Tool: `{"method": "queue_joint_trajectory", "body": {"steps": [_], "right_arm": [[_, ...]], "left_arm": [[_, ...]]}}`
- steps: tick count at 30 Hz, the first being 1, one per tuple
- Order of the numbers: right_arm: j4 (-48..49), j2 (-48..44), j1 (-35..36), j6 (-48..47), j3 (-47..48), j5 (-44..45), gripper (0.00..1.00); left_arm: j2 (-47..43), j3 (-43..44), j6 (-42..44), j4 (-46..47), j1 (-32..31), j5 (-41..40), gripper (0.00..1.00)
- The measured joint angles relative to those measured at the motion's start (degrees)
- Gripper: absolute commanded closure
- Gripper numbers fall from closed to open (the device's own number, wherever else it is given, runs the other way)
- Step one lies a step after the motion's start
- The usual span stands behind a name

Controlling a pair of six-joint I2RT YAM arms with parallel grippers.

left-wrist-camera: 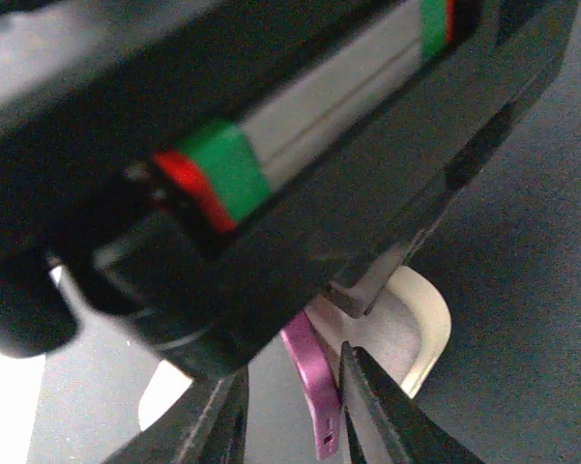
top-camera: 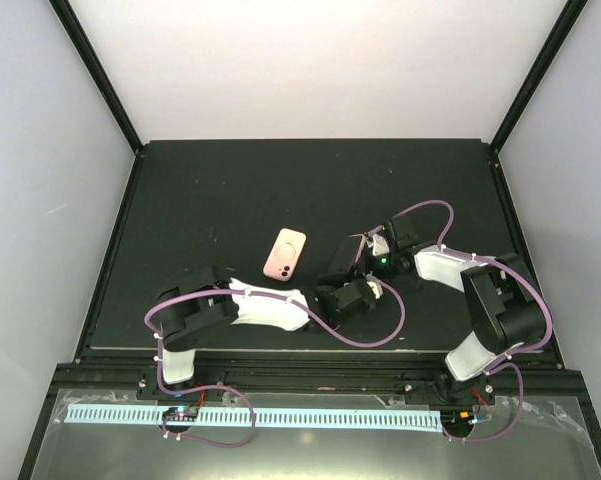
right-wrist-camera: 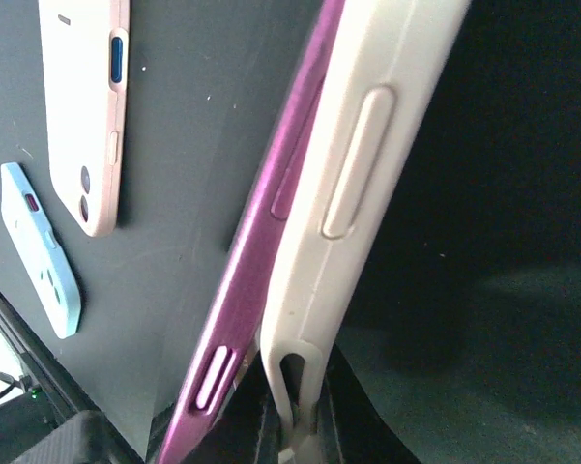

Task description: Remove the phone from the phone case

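Observation:
A purple phone stands on edge, partly peeled out of its cream phone case, with a wedge of gap between the two. My right gripper is shut on the case's lower edge and holds it up off the mat. In the top view the pair shows as a dark slab between both grippers. The left gripper straddles the phone's freed purple corner. Its right finger lies against the phone and its left finger stands apart from it. The case curves behind.
A second phone in a pink case lies flat on the black mat, just left of the held phone. A third phone in a light-blue case lies near it. White walls close in the mat on three sides.

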Motion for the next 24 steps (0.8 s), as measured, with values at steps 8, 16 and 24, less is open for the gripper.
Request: {"method": "queue_joint_trajectory", "body": {"steps": [8,16,24], "right_arm": [[0.11,0.0,0.0,0.02,0.02,0.39,0.99],[-0.24,0.02,-0.17,-0.09,0.66,0.52,0.99],[-1.62,-0.22,-0.81,-0.85,0.76,0.92,0.99]], "left_arm": [[1.38,0.0,-0.07,1.73,-0.28,-0.66,0.98],[1.33,0.11,-0.04,3.28,-0.44,-3.65,0.98],[-1.01,-1.49,-1.46,4.07,0.11,-2.08,0.98]]}}
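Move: The left hand's partly open fingers already straddle the near end of the purple phone, whose middle lies about 5 cm ahead of them, roughly in line sideways and a couple of centimetres lower. The cream case is beside it, about 5 cm ahead, 2 cm right and 3 cm lower. The peach phone lies some 17 cm left and 5 cm ahead, 7 cm down. From the right hand, pinching the case's near end, the purple phone's middle is about 4 cm ahead, 3 cm left and 2 cm higher. Dipping about half a centimetre while its fingers close from roughly a third open, the left hand pinches the purple phone's near end, then rises some 1.5 cm from that low point and creeps slightly forward with hardly any wrist turn. The right hand keeps its shut pinch on the cream case's edge and holds it almost still against the left. ##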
